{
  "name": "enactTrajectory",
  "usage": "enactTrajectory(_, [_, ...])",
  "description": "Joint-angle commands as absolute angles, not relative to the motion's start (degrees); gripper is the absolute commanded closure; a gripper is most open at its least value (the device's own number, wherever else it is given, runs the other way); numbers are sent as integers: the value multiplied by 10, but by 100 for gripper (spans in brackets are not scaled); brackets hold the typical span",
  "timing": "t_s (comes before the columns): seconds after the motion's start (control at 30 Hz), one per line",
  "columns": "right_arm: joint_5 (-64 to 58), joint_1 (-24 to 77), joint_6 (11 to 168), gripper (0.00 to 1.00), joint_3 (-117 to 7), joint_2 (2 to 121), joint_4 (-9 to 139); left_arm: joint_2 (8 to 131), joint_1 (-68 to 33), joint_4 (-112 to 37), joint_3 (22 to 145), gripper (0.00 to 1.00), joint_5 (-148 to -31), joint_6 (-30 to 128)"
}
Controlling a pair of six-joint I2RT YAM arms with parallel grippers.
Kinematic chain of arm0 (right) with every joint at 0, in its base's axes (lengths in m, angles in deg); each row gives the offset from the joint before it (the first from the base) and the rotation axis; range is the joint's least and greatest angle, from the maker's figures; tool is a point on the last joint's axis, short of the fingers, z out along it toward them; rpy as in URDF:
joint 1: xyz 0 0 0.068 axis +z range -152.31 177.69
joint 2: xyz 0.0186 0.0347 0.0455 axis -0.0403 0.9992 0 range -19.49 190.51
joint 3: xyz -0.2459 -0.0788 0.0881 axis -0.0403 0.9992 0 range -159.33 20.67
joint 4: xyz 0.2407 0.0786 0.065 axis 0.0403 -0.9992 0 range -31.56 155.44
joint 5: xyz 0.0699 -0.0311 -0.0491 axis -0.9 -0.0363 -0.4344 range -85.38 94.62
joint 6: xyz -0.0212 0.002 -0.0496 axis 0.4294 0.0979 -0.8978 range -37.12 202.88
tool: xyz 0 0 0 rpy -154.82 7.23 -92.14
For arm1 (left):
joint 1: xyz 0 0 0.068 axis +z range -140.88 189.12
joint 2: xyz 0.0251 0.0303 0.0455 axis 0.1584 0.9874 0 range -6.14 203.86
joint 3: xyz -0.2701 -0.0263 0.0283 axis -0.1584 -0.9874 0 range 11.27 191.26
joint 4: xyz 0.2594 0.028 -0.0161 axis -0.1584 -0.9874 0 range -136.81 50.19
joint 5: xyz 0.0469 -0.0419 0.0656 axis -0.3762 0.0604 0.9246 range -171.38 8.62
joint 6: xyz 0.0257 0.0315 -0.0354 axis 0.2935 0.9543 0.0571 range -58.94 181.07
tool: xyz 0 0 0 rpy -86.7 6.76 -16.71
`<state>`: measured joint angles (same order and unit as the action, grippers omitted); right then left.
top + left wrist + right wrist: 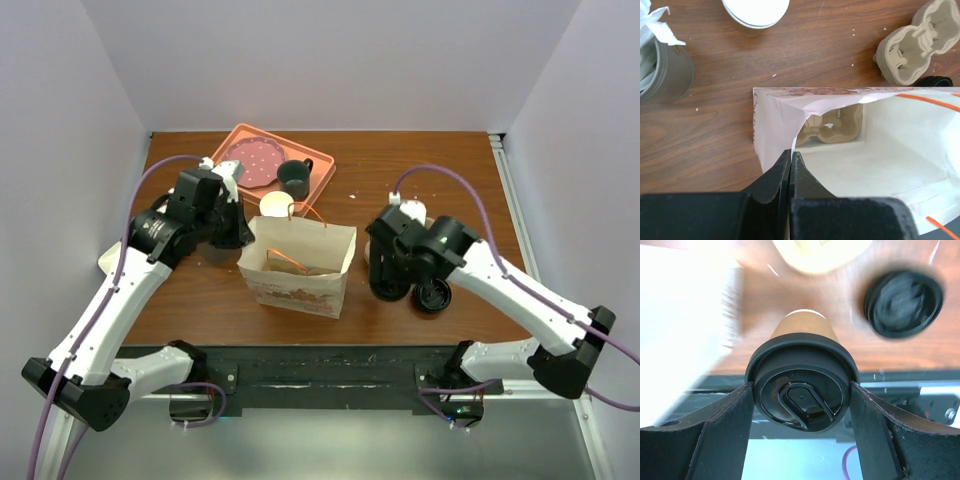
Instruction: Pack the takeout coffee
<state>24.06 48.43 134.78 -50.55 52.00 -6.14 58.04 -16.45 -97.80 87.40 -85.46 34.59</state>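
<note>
The takeout coffee [801, 390], a tan-brown paper cup with a black lid, sits between the fingers of my right gripper [801, 396]. Both fingers press the lid's sides, and the lid faces the wrist camera. From above, the cup [390, 288] is to the right of the white paper bag [300, 265]. The bag stands open in mid-table with a pulp cup carrier [832, 127] at its bottom. My left gripper [791, 156] is shut on the bag's left rim [771, 120], pinching the paper wall.
A loose black lid [435, 296] lies just right of the cup. A second pulp carrier [912, 42] sits to the right of the bag. At the back are a pink tray [322, 160], a dark green mug [294, 178], a white-lidded cup [276, 204] and a metal holder of napkins [665, 70].
</note>
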Motion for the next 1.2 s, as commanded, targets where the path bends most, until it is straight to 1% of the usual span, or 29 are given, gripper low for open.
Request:
enactTrajectory(0.0, [301, 488, 1275, 53, -687, 520, -141, 568, -165, -929, 854, 100, -877, 343])
enactTrajectory(0.07, [307, 488, 1226, 54, -749, 534, -180, 572, -165, -926, 855, 100, -879, 343])
enactTrajectory(0.1, [285, 488, 1205, 54, -797, 533, -181, 574, -165, -925, 856, 100, -879, 342])
enactTrajectory(0.2, [244, 488, 1166, 57, -875, 529, -181, 578, -165, -920, 861, 100, -880, 340])
enactTrajectory(0.4, [221, 487, 1095, 60, -995, 549, -176, 586, -165, -917, 873, 100, -898, 321])
enactTrajectory(0.5, [188, 488, 1053, 61, -1027, 553, -160, 593, -165, -919, 880, 100, -910, 309])
enactTrajectory(0.57, [140, 488, 1031, 61, -1031, 549, -139, 599, -165, -920, 883, 100, -917, 305])
enactTrajectory(0.77, [-9, 488, 999, 62, -925, 506, -42, 606, -165, -917, 891, 100, -933, 298])
enactTrajectory(0.8, [-16, 488, 1002, 63, -909, 506, -33, 607, -165, -917, 897, 100, -937, 293])
enactTrajectory(1.0, [29, 488, 997, 66, -883, 526, -22, 606, -165, -912, 909, 100, -953, 271])
enactTrajectory(1.13, [59, 492, 997, 67, -880, 568, -23, 599, -165, -903, 901, 100, -968, 256])
enactTrajectory(1.17, [71, 492, 997, 69, -881, 583, -22, 598, -165, -897, 897, 98, -974, 254])
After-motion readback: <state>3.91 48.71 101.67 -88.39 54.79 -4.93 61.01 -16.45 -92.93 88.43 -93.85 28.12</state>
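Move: The right hand already holds the lidded coffee cup clear of the table; the paper bag's mouth is about 19 cm to its left, 8 cm ahead and slightly higher. A loose black lid lies some 12 cm right and 7 cm ahead of it, the empty carrier 18 cm ahead and 5 cm right, both 15 cm or so lower. The left hand pinches the bag's left rim, the mouth's middle about 10 cm to its right, level with it and 4 cm below. Keeping its grip around the black lid, the right hand whips the cup up about 26 cm, then carries it left towards the bag, sinking about 6 cm as the wrist swings some 40 degrees counter-clockwise and tips the fingers up to aim forward-left, cup bottom turned to the mouth. Meanwhile the left hand, still pinching the left rim, moves the bag roughly 3.5 cm right to meet the cup, rolling slightly to the right and rising a little at the end. ##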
